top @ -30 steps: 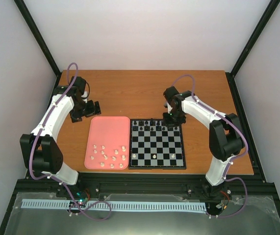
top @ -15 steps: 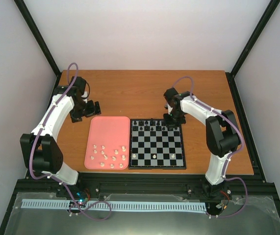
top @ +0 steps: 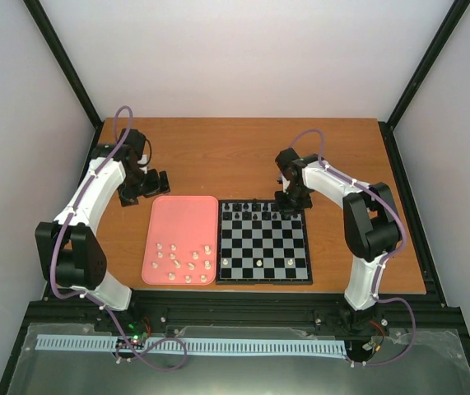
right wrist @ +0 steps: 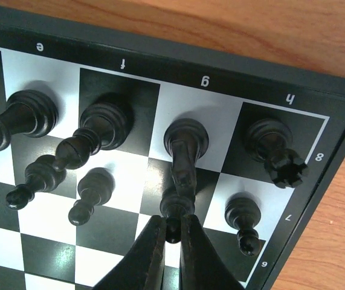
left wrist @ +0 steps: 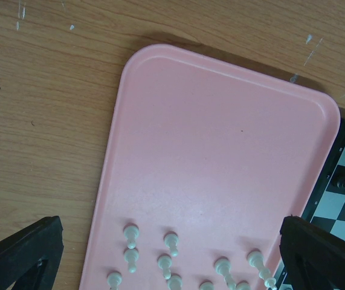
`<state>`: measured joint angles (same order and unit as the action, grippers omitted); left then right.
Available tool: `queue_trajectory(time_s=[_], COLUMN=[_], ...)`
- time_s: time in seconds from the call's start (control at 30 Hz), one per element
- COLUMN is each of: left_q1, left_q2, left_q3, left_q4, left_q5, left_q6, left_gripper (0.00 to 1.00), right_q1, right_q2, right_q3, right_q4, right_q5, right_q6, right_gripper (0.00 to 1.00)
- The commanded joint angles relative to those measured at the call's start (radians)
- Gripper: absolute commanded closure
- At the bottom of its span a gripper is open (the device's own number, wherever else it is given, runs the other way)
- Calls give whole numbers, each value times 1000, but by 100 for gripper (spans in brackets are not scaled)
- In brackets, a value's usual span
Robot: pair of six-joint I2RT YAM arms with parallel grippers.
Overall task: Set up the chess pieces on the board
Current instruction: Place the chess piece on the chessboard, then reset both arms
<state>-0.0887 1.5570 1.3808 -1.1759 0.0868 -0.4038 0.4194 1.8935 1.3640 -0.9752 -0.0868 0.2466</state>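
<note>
The board (top: 276,243) lies right of centre, with black chess pieces (top: 255,212) along its far rows. My right gripper (right wrist: 173,228) is shut on the head of a black pawn (right wrist: 177,208). That pawn is on the second row, just in front of the black knight (right wrist: 185,145). A rook (right wrist: 272,148) and another pawn (right wrist: 243,217) stand to its right. From above, the right gripper (top: 286,206) hangs at the board's far right corner. My left gripper (left wrist: 172,257) is open above the pink tray (left wrist: 220,151) and holds nothing.
Several cream-white pieces (top: 185,259) lie in the near half of the pink tray (top: 181,218). Three white pieces (top: 258,262) stand on the board's near rows. The left gripper (top: 146,185) sits over the tray.
The right arm's elbow has swung slightly inward while its gripper stays shut at the board's far right corner. The left arm has not moved.
</note>
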Motion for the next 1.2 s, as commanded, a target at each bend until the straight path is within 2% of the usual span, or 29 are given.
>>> queue_trajectory(time_s=[0.0, 0.3, 0.63, 0.7, 0.73, 0.77, 0.8, 0.87, 1.17], left_q1=[8, 8, 8, 9, 9, 8, 9, 9, 8], left_q2=[8, 7, -6, -11, -14, -15, -19, -23, -3], left_q3=[35, 33, 35, 35, 36, 38, 42, 49, 111], left_q4=[-11, -8, -11, -14, -16, -18, -18, -18, -61], left_q5=[7, 9, 21, 21, 22, 24, 27, 33, -36], left_q6=[16, 20, 21, 23, 23, 22, 21, 22, 7], left_gripper=[0, 0, 0, 0, 0, 0, 0, 0, 0], right_q1=[-8, -8, -3, -1, -1, 0, 1, 2, 17], right_q2=[20, -5, -147, -177, -191, -202, -210, -210, -136], right_q3=[7, 11, 44, 60, 73, 86, 101, 137, 364], right_q4=[9, 3, -48, -60, -64, -68, -73, -83, -113], right_q5=[7, 0, -33, -30, -29, -29, -27, -26, 33], right_q6=[-9, -5, 25, 34, 37, 37, 40, 41, 62], right_gripper=[92, 77, 52, 43, 35, 21, 3, 0, 0])
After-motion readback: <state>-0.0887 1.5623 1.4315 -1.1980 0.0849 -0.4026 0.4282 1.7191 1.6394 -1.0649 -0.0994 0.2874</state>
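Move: The right hand already holds the black pawn by its head, base over g7, so the pawn's middle is only about 1 cm below the pads. The knight on g8 is roughly 3 cm ahead; the rook stands 3 cm ahead and 3 cm right. Level with the held pawn are its neighbours, one 3 cm right and one 3 cm left. From the left hand, the held pawn lies around 32 cm right, level in reach, some 12 cm lower. Staying in place at first, the right hand eases its fingers apart and lets go of the pawn's head, then goes straight up, picking up speed and drifting forward over the back row, about 15 cm up and 4 cm forward in all. The fingers spread wide on the way, and the wrist tilts some 20 degrees, swinging the fingertips outward. ##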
